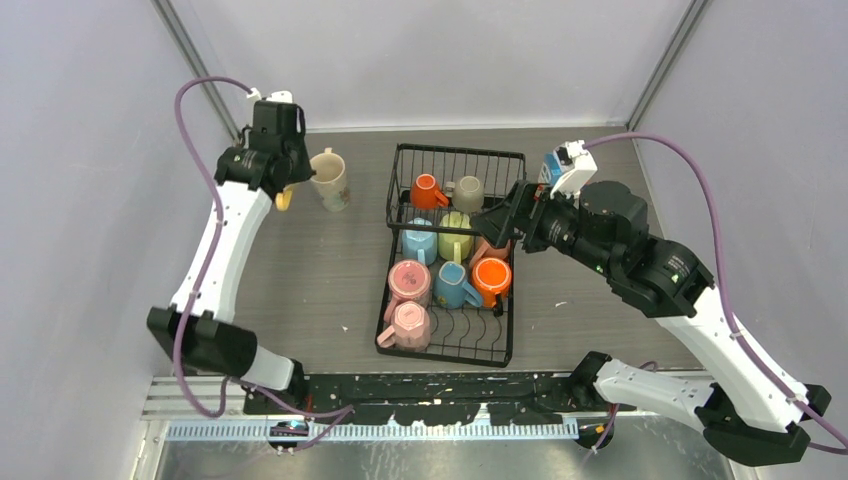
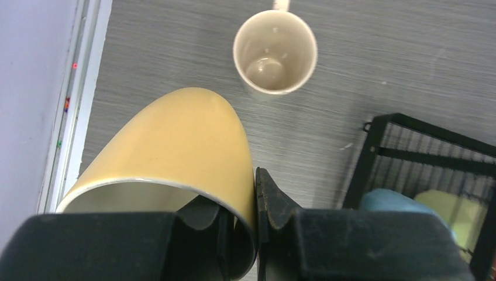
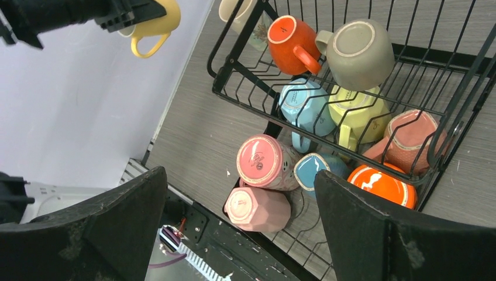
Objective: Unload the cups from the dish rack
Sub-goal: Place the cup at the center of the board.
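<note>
The black wire dish rack (image 1: 460, 150) stands mid-table and holds several cups, among them orange (image 1: 427, 190), grey (image 1: 468, 192), light blue (image 1: 419, 241) and pink (image 1: 407, 322). A cream cup (image 1: 330, 178) stands upright on the table left of the rack. My left gripper (image 2: 240, 199) is shut on the wall of a yellow cup (image 2: 175, 140), one finger inside and one outside, held above the table beside the cream cup (image 2: 275, 52). My right gripper (image 3: 240, 178) stands wide open above the rack (image 3: 234, 64), with nothing between its fingers. In the top view it (image 1: 500, 220) hovers over the rack's right side.
Walls close in the table on the left, right and back. The left wall runs close beside the held yellow cup (image 1: 285, 195). A small blue object (image 1: 553, 165) shows behind the right wrist. A black rail (image 1: 440, 385) runs along the near edge.
</note>
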Robot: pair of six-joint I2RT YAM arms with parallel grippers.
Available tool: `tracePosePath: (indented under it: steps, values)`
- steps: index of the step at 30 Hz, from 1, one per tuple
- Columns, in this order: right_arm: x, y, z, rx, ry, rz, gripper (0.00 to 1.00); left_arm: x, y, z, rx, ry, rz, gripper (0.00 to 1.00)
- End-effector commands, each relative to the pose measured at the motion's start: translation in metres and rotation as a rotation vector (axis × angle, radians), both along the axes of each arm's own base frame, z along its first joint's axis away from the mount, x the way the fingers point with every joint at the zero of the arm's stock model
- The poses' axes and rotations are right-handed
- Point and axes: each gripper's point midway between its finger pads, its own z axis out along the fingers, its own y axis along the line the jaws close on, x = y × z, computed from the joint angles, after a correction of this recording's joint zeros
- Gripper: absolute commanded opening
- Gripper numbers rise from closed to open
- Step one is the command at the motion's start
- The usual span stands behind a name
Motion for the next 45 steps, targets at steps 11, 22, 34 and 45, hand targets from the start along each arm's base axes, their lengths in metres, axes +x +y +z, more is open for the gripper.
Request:
tracePosePath:
  steps: [11,22,34,45]
  values:
    - [-0.009,-0.009,-0.002,-0.005,-0.009,0.004,1.00,0.070,0.041,-0.048,-0.009,0.110,0.101,0.00]
    - [-0.014,-0.012,-0.009,-0.010,-0.004,0.015,1.00,0.090,0.052,-0.102,-0.022,0.206,0.161,0.00]
    - [-0.016,-0.011,-0.020,-0.024,0.015,0.026,1.00,0.096,0.060,-0.146,-0.057,0.286,0.197,0.00]
    - [-0.015,-0.005,-0.026,-0.027,0.033,0.046,1.00,0.096,0.063,-0.176,-0.070,0.336,0.226,0.00]
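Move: The left hand grips the yellow cup; its spot on the board lies about 7 cm ahead, 8 cm left and 23 cm below. The cream cup stands about 11 cm ahead of the hand, 3 cm right and 22 cm below; the orange cup in the upper rack is 4 cm ahead, 24 cm right and 10 cm below. From the empty right hand that spot is about 23 cm ahead, 46 cm left and 31 cm below. Left hand lowers the yellow cup some 19 cm and forward-left beside the cream cup; right hand sinks slightly. ##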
